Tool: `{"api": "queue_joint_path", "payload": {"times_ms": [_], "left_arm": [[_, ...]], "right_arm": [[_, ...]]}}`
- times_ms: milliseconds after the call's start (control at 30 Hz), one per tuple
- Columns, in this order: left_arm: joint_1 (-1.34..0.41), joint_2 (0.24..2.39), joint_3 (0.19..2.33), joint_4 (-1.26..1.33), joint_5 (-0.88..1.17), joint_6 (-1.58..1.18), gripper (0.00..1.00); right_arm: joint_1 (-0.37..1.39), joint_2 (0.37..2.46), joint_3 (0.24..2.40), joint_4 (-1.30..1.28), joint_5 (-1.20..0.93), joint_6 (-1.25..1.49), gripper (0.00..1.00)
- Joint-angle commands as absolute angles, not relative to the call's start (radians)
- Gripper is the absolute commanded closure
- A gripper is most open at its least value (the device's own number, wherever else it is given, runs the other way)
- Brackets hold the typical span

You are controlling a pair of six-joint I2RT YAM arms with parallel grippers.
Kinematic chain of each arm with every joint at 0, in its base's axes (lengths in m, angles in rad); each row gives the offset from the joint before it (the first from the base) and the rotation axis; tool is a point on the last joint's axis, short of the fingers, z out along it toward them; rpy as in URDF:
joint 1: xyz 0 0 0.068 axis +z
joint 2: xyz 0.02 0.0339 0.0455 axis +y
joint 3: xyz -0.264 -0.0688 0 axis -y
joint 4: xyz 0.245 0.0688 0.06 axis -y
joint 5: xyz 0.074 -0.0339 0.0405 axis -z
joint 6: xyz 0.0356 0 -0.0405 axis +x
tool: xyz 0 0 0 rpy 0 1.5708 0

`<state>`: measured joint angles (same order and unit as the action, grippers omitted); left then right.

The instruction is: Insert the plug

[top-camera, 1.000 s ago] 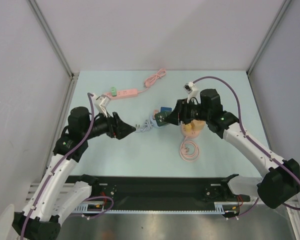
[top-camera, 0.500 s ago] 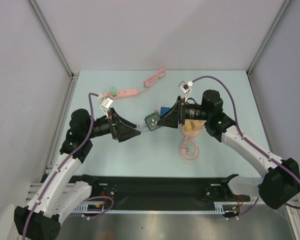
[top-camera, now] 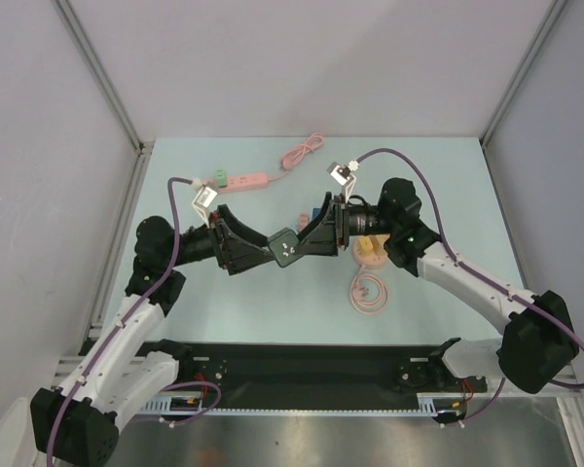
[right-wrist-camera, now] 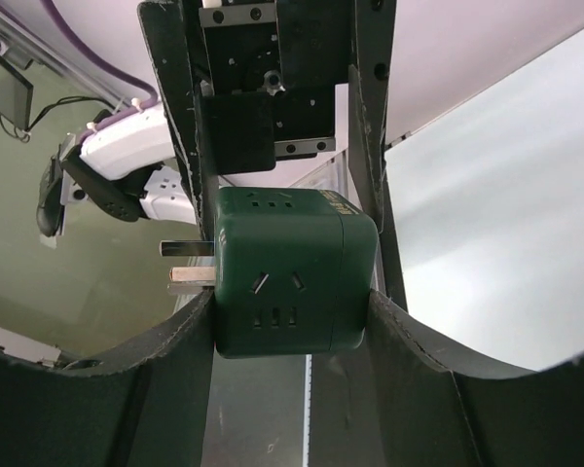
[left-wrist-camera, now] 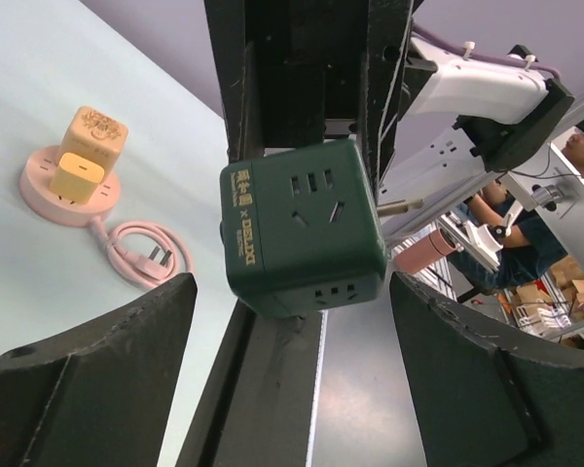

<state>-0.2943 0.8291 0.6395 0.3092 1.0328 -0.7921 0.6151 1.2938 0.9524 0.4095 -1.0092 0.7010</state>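
Note:
A dark green cube plug (right-wrist-camera: 290, 282) with sockets on its faces and metal prongs (right-wrist-camera: 187, 263) on one side hangs above the table. My right gripper (right-wrist-camera: 290, 297) is shut on it, one finger against each side. In the top view the cube (top-camera: 285, 246) sits mid-table between the two arms, at the tip of my right gripper (top-camera: 294, 243). My left gripper (left-wrist-camera: 292, 292) faces it, open, with its fingertips level with the cube's (left-wrist-camera: 302, 229) lower edge and not touching it. In the top view, my left gripper (top-camera: 265, 247) lies just left of the cube.
A pink power strip (top-camera: 241, 181) with a green plug (top-camera: 218, 177) and pink cord (top-camera: 302, 154) lies at the back. A round pink socket base carrying a yellow cube (top-camera: 372, 251) stands under the right arm, its coiled pink cable (top-camera: 368, 292) in front. A blue object (top-camera: 319, 211) is partly hidden.
My right gripper has carried the green cube to the left, up to the left gripper. The left gripper's fingers have spread wider and swung to face the cube.

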Motion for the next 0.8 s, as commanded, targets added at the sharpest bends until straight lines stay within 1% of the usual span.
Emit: {"api": "queue_joint_path", "payload": {"times_ms": [0,233,333,467,533,567,600,667,733,767], "left_arm": [[-0.295,0.836,0.634,0.414,1.065,-0.844,0.13],[-0.305,0.85,0.629,0.434,1.071,-0.887,0.12],[-0.308,0.865,0.63,0.411,1.066,-0.89,0.15],[-0.319,0.887,0.644,0.341,1.046,-0.871,0.31],[-0.327,0.899,0.643,0.319,1.042,-0.867,0.34],[-0.327,0.902,0.644,0.308,1.037,-0.859,0.43],[-0.327,0.903,0.646,0.296,1.025,-0.854,0.48],[-0.327,0.907,0.649,0.279,1.016,-0.851,0.52],[-0.327,0.913,0.65,0.279,1.011,-0.864,0.51],[-0.327,0.92,0.653,0.278,1.012,-0.873,0.43]], "right_arm": [[0.629,1.301,0.997,0.508,-1.035,0.726,1.0],[0.63,1.328,1.002,0.492,-1.031,0.709,1.0],[0.632,1.336,1.008,0.488,-1.029,0.7,1.0],[0.632,1.353,1.025,0.427,-1.014,0.672,1.0],[0.634,1.359,1.034,0.41,-1.012,0.655,1.0],[0.634,1.365,1.037,0.388,-1.014,0.647,1.0],[0.634,1.367,1.04,0.376,-1.014,0.637,1.0],[0.634,1.374,1.051,0.33,-1.017,0.612,1.0],[0.635,1.385,1.052,0.316,-1.032,0.601,1.0],[0.634,1.384,1.052,0.311,-1.032,0.595,1.0]]}}
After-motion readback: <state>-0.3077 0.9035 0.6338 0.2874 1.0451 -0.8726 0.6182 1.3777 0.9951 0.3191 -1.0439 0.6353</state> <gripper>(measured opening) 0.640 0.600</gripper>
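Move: The green cube plug sits already clamped in the right fingertips, about 1 cm left of that hand's point; from the left hand its middle is about 3 cm to the right, at the same height, between or just beyond the open fingertips. Far below lie the neighbours, counted from the left hand: the pink coiled cable about 22 cm right, 1 ahead and 29 down; the pink round socket some 23 cm right, 13 ahead and 28 down. The green cube plug, still gripped by the right hand, gets pinched by the left fingers too: they close on its sides in the second half, after the two hands ease together by roughly 1.5 cm. Both hands also sink about 2 cm, mostly late, while the left wrist rolls some 10 degrees, its forward side going down. The right fingers keep their hold. ##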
